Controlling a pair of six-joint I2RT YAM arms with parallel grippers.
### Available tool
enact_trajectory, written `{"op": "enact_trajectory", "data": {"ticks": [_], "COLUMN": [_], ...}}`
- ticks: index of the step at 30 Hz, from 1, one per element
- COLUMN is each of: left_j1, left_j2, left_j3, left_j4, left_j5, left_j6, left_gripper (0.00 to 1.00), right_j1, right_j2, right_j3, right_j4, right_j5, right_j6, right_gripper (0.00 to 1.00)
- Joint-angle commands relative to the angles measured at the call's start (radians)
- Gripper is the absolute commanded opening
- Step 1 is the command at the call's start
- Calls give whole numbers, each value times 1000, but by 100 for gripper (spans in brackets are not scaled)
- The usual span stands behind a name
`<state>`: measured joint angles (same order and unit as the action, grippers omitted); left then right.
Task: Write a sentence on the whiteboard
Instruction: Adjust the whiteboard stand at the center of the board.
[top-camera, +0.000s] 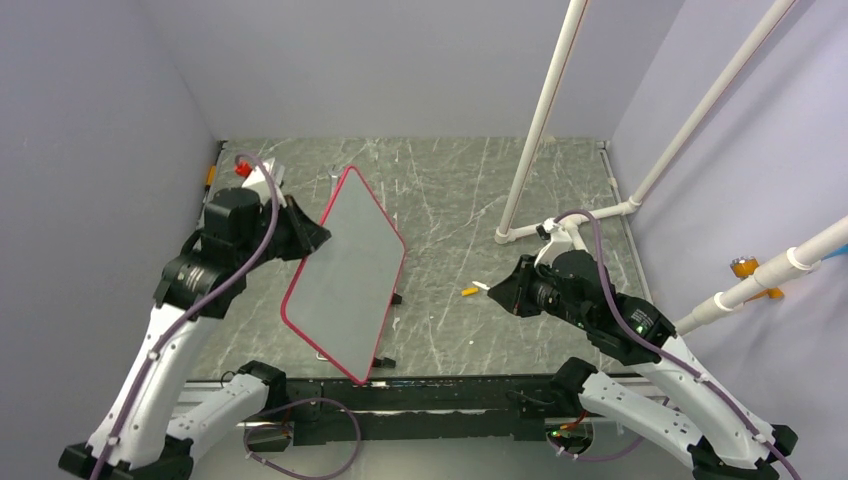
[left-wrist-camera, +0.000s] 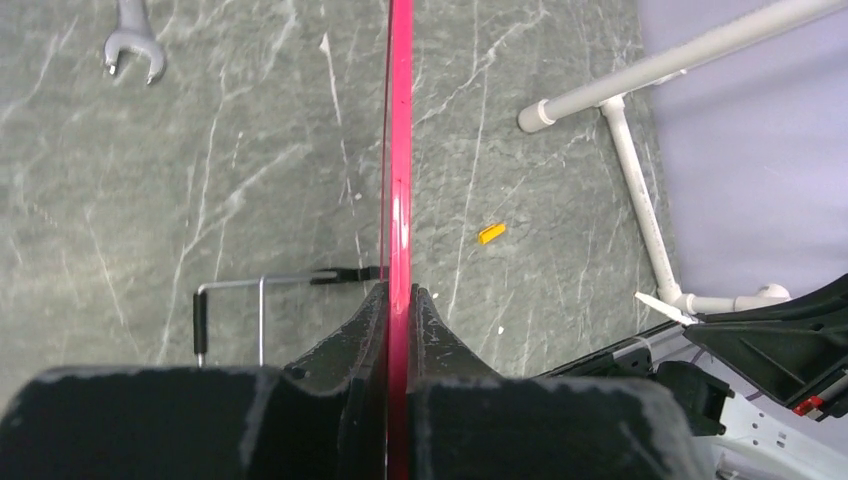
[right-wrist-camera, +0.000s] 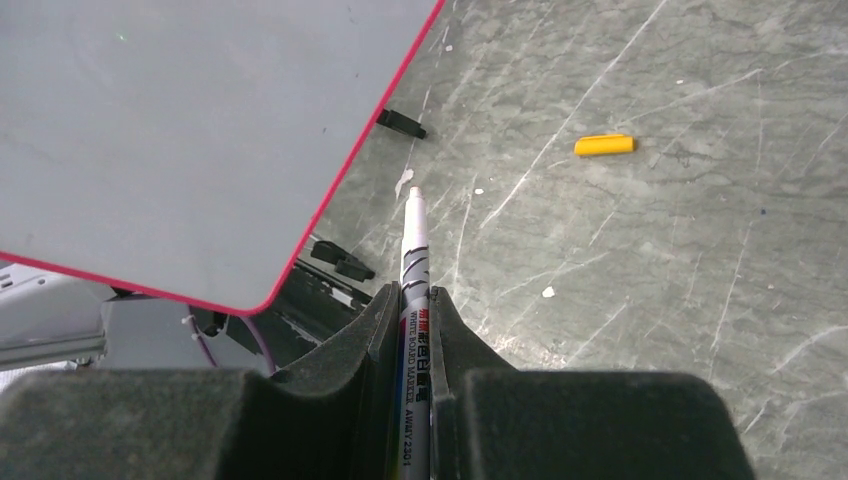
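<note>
The whiteboard has a red-pink frame and is held tilted above the table at the left. Its face shows no writing in the top view or the right wrist view; the sentence is not in view. My left gripper is shut on the board's upper left edge, with the red frame between the jaws. My right gripper is shut on an uncapped whiteboard marker. Its tip points toward the board, a short way off its right edge. The marker's orange cap lies on the table.
A white pipe frame stands at the back right, its foot on the table. A wrench and a bent wire stand lie under the board. The stand's black feet show past the board's right edge. A red item is at the back left.
</note>
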<state>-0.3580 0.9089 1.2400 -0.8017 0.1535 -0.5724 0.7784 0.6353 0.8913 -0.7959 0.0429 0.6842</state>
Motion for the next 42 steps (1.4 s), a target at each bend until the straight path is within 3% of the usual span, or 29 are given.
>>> {"op": "enact_trajectory", "data": {"ticks": [1,9,21,29,37,42], "left_j1": [-11,-15,-14,-15,-21,-22], "left_j2": [-142,-334,-470,-571,-521,-281], "left_j3": [-77,-259,-415,-589,-710,-592], "left_j4": [77,85,-6,52,279,379], "left_j5": [-73,-150,-193,-181,-113,-44], "left_j6": [-147,-221,-263,-359,-353,-173], "left_gripper": [0,0,0,0,0,0], "right_j1": [1,1,0,1,1,0], "right_j2": [9,18,48,65,54,42], "right_j3": [-3,-8,-15,-12,-12,-8], "right_j4": [59,66,83,89,75,56], "right_j5": [-25,-38,-37,-38,-25,-11], "right_j6": [13,19,16,9,9,7], "right_gripper": [0,0,0,0,0,0]}}
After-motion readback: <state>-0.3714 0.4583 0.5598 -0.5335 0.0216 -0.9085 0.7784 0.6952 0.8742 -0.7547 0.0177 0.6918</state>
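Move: The spot for the whiteboard's black feet lies about 22 cm to my left hand's right, 8 cm back and 30 cm below it. That hand already pinches the board's left long edge; the board's middle hangs 6 cm to its right, 4 cm back, 14 cm below. The orange cap lies some 30 cm right and 1 cm back, the wrench 30 cm ahead, level sideways. From my right hand the spot is 12 cm left, straight across, 23 cm below. Keeping the whiteboard's left long edge pinched, I lower my left hand some 13 cm, first drawing it back and left about 6 and 5 cm, then easing roughly half of that forward and right again near the bottom. Meanwhile the hand turns counter-clockwise about 15 degrees and rolls its left side down, swinging the board square and carrying its footed edge out towards the orange cap. ##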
